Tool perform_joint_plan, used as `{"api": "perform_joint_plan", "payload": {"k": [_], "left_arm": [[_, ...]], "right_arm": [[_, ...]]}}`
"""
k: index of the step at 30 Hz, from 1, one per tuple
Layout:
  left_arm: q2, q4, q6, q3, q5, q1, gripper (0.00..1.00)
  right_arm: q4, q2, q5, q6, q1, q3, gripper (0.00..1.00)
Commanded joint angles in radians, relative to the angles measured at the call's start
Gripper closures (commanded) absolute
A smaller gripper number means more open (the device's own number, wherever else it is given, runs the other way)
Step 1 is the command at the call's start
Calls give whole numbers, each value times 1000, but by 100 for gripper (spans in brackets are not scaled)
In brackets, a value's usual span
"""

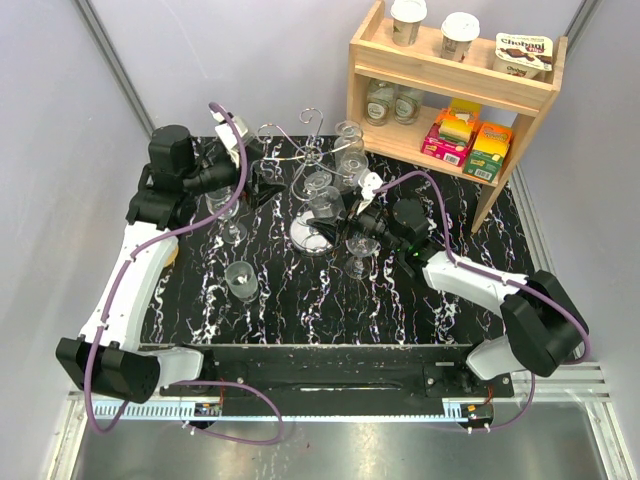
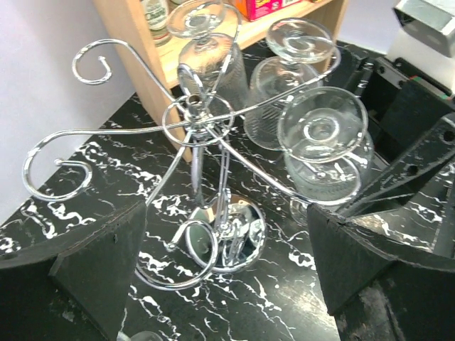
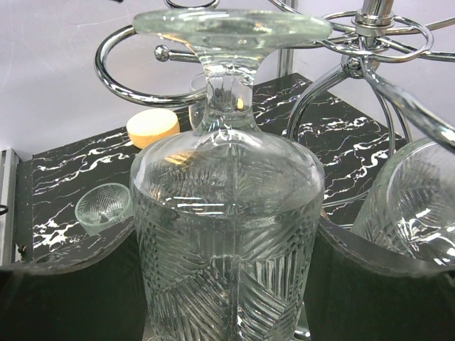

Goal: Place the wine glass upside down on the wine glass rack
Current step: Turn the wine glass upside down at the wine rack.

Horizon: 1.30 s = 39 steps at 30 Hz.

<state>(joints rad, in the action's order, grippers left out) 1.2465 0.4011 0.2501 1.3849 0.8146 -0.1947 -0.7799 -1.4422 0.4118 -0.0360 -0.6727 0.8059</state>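
Observation:
A cut-pattern wine glass (image 3: 227, 234) hangs upside down, foot (image 3: 231, 28) on top, with my right gripper (image 3: 227, 284) shut on its bowl. Its stem stands next to a curled arm (image 3: 124, 78) of the silver wine glass rack (image 1: 310, 175); whether the foot rests on it I cannot tell. In the left wrist view the same glass (image 2: 323, 135) is at the rack's right arm, with two more glasses (image 2: 295, 67) hung upside down behind it. My left gripper (image 2: 227, 270) is open and holds nothing, facing the rack's post (image 2: 206, 163) and its round base (image 2: 245, 234) from the left (image 1: 268, 185).
A wooden shelf unit (image 1: 455, 90) with cups, jars and boxes stands at the back right. Upright glasses stand on the black marble table: one at the front left (image 1: 242, 280), one under my left arm (image 1: 228, 212), one beside my right gripper (image 1: 360, 255). A yellow disc (image 3: 152, 126) lies at the far left.

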Motion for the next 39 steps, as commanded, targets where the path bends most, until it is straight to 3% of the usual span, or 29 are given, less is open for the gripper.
{"api": "perform_joint_plan", "payload": {"k": [1, 7, 18, 29, 37, 39], "left_arm": [[-25, -68, -12, 22, -100, 15, 2], [-1, -57, -51, 77, -42, 28, 2], [271, 30, -94, 411, -103, -101, 6], [324, -8, -135, 421, -324, -209, 19], [330, -16, -137, 399, -356, -218, 39], [326, -15, -134, 391, -364, -222, 40]], "right_arm": [[-81, 23, 10, 10, -8, 39, 100], [-68, 20, -24, 11, -8, 38, 100], [-9, 16, -48, 10, -8, 56, 100], [-9, -20, -42, -7, -8, 73, 100], [-62, -58, 12, -38, -8, 92, 100], [-70, -60, 15, -39, -7, 88, 100]]}}
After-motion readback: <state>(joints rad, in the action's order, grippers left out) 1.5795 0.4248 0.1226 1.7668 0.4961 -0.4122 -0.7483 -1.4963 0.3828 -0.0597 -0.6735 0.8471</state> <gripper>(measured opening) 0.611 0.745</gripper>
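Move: The rack's centre hub lies about 7 cm ahead of the open left hand and 8 cm to its right, roughly level; the inverted wine glass held by the right hand is some 10 cm to the left hand's right, about level fore and aft. From the right hand, the rack's empty near ring is about 4 cm left, 2 cm back and 7 cm up, the hub about 8 cm ahead and 1 cm left, and the nearest hung glass 5 cm ahead and 5 cm right. The left hand, after a brief drift forward and left, rises about 6 cm while swinging right and forward over the rack's arms, then sinks some 4 cm onto the hub, ending about 7 cm farther forward and 7 cm farther right, its fingers closing from wide open to a little over half and straddling the hub, though whether they touch it can't be seen. The right hand keeps its grip on the upside-down glass by the bowl beside the empty ring, barely moving at first and then easing roughly 1 cm forward and 1 cm down. ##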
